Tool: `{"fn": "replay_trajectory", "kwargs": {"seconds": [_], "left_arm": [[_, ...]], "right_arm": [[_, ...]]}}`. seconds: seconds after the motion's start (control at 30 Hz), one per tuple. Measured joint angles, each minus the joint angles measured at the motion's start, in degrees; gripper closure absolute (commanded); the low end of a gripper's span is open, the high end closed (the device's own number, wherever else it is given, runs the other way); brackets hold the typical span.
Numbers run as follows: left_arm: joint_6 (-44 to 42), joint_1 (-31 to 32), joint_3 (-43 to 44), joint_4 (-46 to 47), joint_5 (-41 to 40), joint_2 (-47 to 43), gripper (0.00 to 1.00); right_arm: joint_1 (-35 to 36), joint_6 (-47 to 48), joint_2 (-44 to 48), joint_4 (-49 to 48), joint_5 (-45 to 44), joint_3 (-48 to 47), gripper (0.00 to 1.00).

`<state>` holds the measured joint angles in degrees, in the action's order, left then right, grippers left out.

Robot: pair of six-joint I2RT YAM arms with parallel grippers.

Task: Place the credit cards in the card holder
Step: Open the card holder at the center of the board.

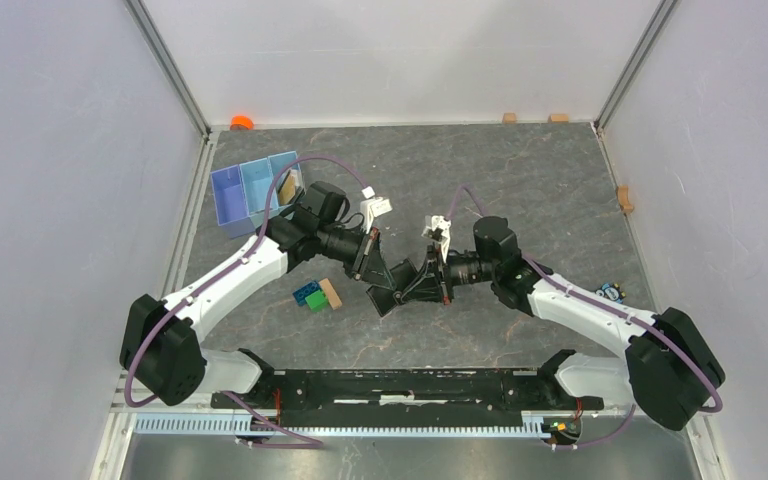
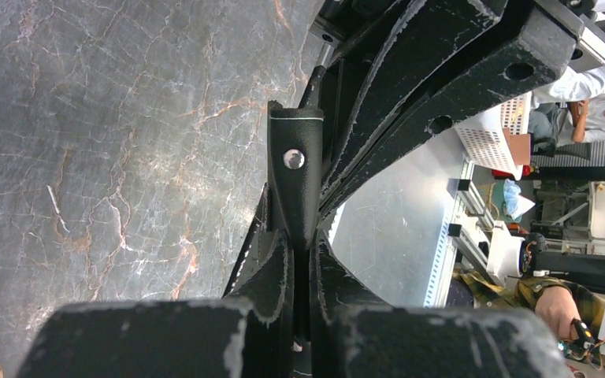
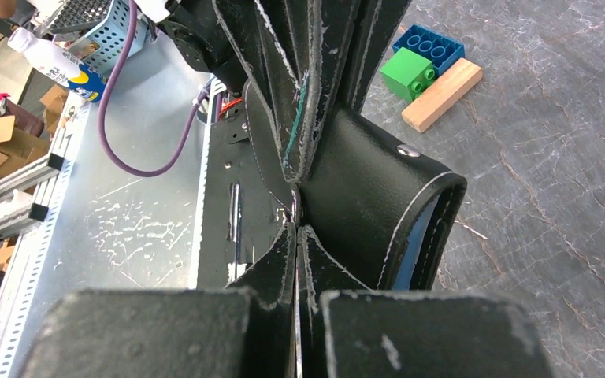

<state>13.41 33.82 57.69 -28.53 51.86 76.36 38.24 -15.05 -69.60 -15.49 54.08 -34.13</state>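
Observation:
Both arms meet over the middle of the table around the black card holder (image 1: 396, 292), which hangs off the surface. My left gripper (image 1: 387, 296) (image 2: 303, 246) is shut on its folded body (image 2: 293, 177), reaching down from the upper left. In the right wrist view the card holder (image 3: 362, 185) curls to the right and shows its light blue lining (image 3: 417, 236). My right gripper (image 1: 408, 287) (image 3: 298, 230) is shut, its tips against the holder's edge just below the left fingers (image 3: 315, 94). A thin pale line shows between its pads; what it is I cannot tell. No credit cards show plainly.
A light blue three-compartment tray (image 1: 250, 195) stands at the far left, with something tan (image 1: 288, 189) in its right compartment. Green and blue bricks (image 1: 309, 296) (image 3: 417, 63) and a tan wooden block (image 1: 331, 293) (image 3: 441, 94) lie just left of the grippers. Small blocks (image 1: 624, 198) line the walls.

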Motion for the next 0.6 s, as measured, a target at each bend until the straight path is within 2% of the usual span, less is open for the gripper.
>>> {"fn": "replay_trajectory", "kwargs": {"seconds": [0.33, 0.6], "left_arm": [[0.0, 0.0, 0.0, -3.21, -0.39, 0.42, 0.98], [0.09, -0.39, 0.13, 1.81, -1.4, 1.84, 0.98]], "right_arm": [[2.86, 4.0, -0.55, 1.25, 0.09, -0.33, 1.0], [9.44, 10.99, -1.22, 7.98, 3.02, -4.79, 1.0]]}}
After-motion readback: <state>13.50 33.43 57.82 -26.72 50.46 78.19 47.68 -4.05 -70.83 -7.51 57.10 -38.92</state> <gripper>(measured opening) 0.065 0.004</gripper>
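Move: The card holder is already pinched upright in the left fingers, its middle about 1 cm back of them and 1 cm lower. The shut right fingers are at its strap on the near side; the holder's middle lies some 2 cm ahead of and 1 cm left of the right hand, about level with it. From the right hand, the wooden block is about 14 cm left and level fore-and-aft, the green block roughly 17 cm left and 2 cm back; both sit some 14 cm lower. Back towards the robot's base, slowly then faster, the right hand pulls about 5 cm with a 2 cm drift to the left, fingers still shut, tugging the strap off the holder and coming free of it while turning some 15 degrees counter-clockwise. The left hand keeps its pinch on the holder, gives slightly backward with the pull, then goes nearly 2 cm forward again. ##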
